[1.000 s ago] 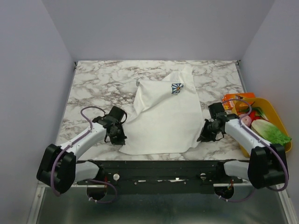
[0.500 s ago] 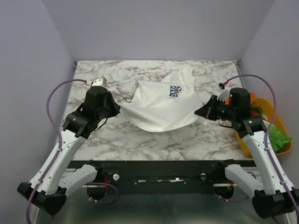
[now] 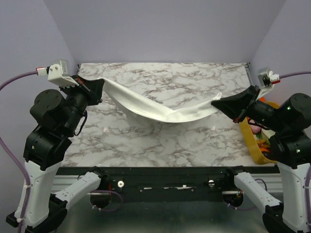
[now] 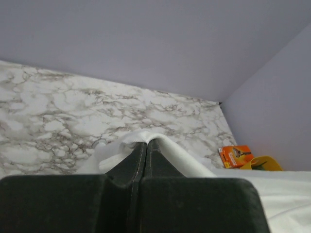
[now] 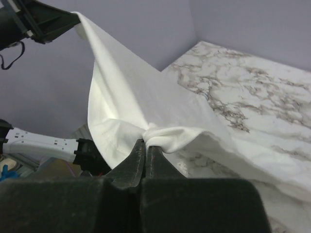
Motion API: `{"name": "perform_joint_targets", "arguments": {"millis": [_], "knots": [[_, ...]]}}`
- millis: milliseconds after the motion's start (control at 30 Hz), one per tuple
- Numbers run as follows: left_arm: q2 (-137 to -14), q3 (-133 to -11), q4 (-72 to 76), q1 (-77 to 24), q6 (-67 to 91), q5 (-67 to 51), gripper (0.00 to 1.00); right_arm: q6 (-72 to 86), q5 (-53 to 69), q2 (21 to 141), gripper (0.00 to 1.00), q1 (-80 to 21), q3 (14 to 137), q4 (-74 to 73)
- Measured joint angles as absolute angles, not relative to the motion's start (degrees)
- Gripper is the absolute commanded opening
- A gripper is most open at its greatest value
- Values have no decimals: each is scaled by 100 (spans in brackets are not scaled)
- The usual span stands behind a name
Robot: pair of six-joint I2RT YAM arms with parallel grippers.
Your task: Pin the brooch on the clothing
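Observation:
The clothing [image 3: 160,109], a white T-shirt, hangs in the air as a sagging band stretched between both arms above the marble table [image 3: 160,141]. My left gripper [image 3: 101,83] is raised at the left and shut on one end of the cloth; its wrist view shows the fabric [image 4: 170,150] bunched over the closed tips [image 4: 146,143]. My right gripper [image 3: 216,102] is raised at the right and shut on the other end, with the fabric [image 5: 136,111] pinched at its tips [image 5: 146,143]. The flower print faces away. The brooch is out of view.
A yellow tray [image 3: 252,143] with food items sits at the table's right edge, partly behind the right arm. An orange packet [image 4: 234,156] lies beside it. Purple walls close in the back and sides.
Both arms have risen from low over the table to high at the sides, lifting the T-shirt off the marble and stretching it between them. The print has turned out of sight.

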State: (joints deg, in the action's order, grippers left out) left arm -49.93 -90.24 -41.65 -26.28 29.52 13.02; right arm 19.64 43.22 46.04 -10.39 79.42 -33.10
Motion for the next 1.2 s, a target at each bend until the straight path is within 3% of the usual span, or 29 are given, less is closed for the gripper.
{"name": "perform_joint_targets", "arguments": {"millis": [267,533,633,767,967,1067,1200], "knots": [[-5393,-9323,-4051,-2628,2720,1374,0,2106,4449,5004,0,-1044,7942,-2895],[-7277,-9773,-4080,-2060,2727,1234,0,2143,4093,7041,0,-1044,8042,-2591],[-8152,-9944,-4042,-1559,2816,864,0,2145,3922,8125,0,-1039,8809,-2624],[-9109,-10591,-4051,-1066,2941,534,0,2213,3771,9601,0,-1026,10742,-2652],[-10141,-12755,-3726,-620,3044,329,0,2867,3688,11332,1,-1000,13795,-2174],[-10394,-13719,-3284,-473,3118,294,0,3260,3590,11535,0,-1000,14178,-1566],[-10348,-14092,-2563,-357,3120,292,0,3461,3297,11500,0,-1000,14197,-882]]}}
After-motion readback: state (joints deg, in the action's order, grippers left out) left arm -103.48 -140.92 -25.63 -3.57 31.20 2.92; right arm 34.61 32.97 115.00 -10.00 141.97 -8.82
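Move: Each closed gripper already holds one hem corner of the clothing, high above the table. The table's far edge lies about 48 cm straight ahead of the left hand and 46 cm below it, and about 54 cm ahead of the right and 43 below. The clothing's body sags between and below them, its middle some 17 cm right of the left hand, 5 ahead and 20 down; from the right hand, 17 left, 11 ahead and 18 down. The orange box lies roughly 26 cm ahead of the right hand, 26 right and 43 down. Both hands keep their pinch on the hem corners and fling the clothing forward together towards the table's far edge, the left about 26 cm and the right about 33, dipping some 10 cm on the way with the fingers tipping down about 20 degrees. Near full reach, the forward swing dies and both whip upward by about 20 cm, ending some 10 cm above their starting height as the fingers tip back up past level, while the left also drifts a little to its left and turns counter-clockwise. ##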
